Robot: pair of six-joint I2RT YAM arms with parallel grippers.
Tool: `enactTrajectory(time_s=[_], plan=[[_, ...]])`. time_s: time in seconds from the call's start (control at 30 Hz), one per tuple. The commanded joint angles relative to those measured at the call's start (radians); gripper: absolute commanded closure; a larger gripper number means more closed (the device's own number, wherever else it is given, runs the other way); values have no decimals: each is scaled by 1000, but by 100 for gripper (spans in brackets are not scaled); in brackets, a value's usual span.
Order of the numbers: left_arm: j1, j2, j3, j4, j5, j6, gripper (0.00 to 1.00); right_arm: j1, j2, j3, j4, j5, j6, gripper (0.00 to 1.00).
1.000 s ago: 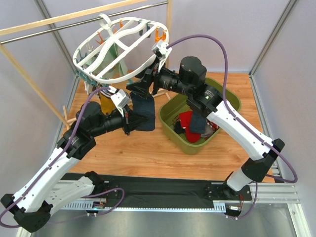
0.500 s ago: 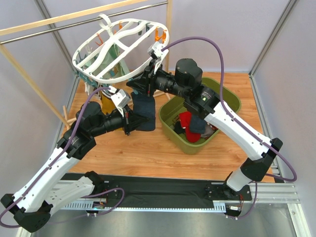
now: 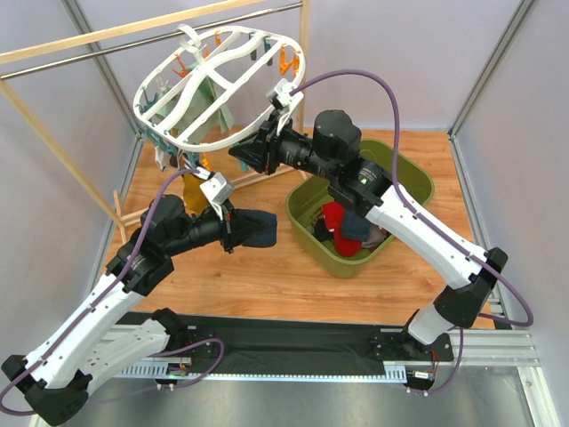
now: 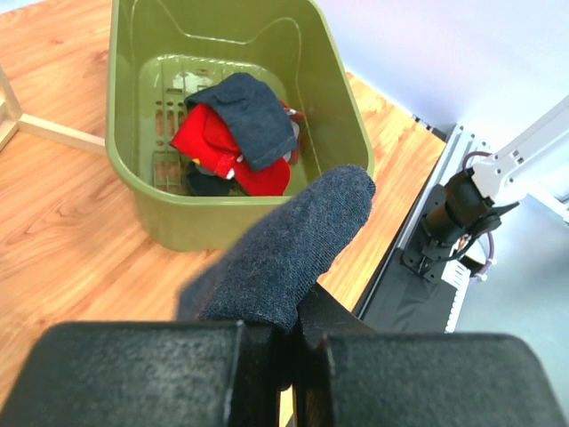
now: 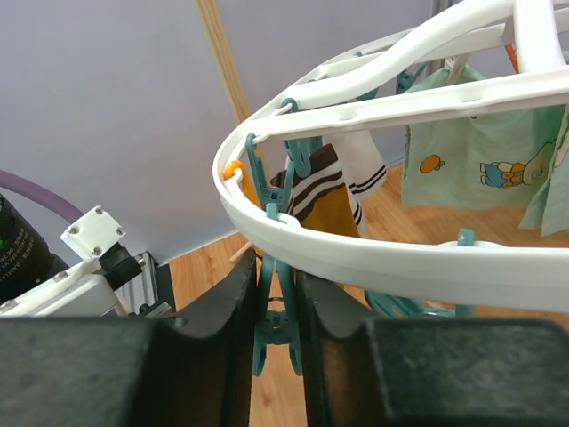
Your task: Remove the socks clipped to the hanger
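Observation:
My left gripper (image 3: 233,229) is shut on a dark grey sock (image 3: 255,228), held free below the hanger; in the left wrist view the sock (image 4: 286,245) sticks out past the gripper (image 4: 286,342) toward the bin. My right gripper (image 3: 245,157) is shut on a teal clip (image 5: 276,311) hanging from the near rim of the white oval hanger (image 3: 267,114), which also shows in the right wrist view (image 5: 373,258). Mint green printed socks (image 5: 471,165), a striped sock (image 5: 322,178) and a mustard yellow sock (image 3: 193,192) still hang from the hanger.
A green bin (image 3: 414,178) right of centre holds red, navy and other socks (image 3: 335,218); it also shows in the left wrist view (image 4: 124,133). The hanger hangs on a wooden and metal rail frame (image 3: 107,40) at the back left. Purple cables loop over both arms.
The dark sock has come off the clip; my left gripper has pulled it down and away, so it now lies level. My right gripper has closed on the clip.

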Motion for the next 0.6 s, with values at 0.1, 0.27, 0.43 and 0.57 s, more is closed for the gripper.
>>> enactTrajectory(time_s=[0.1,0.27,0.43,0.57], plan=[[2,-39,10,41,0,-40,100,5,-88,-53,33,-23,3,58],[2,-42,42,12,-1,-68,100,5,-175,-157,10,-49,-31,27],[4,-47,73,-11,25,-82,100,5,-353,-456,94,-167,-55,14],[4,-46,97,6,75,-103,100,7,-451,-625,133,-297,-75,13]])
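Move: The dark blue sock, already unclipped and held by the left hand, lies about 12 cm back, 3 cm right and 12 cm below the right hand; its middle is some 4 cm right, 2 cm ahead and 2 cm below the left hand. The teal clothespin is right between the right fingers at the hanger's rim. The green basket's middle lies roughly 25 cm right, 8 cm ahead and 36 cm below the right hand. Right fingers spread off the clothespin and sweep some 13 cm back, down and right towards the left-held sock. ##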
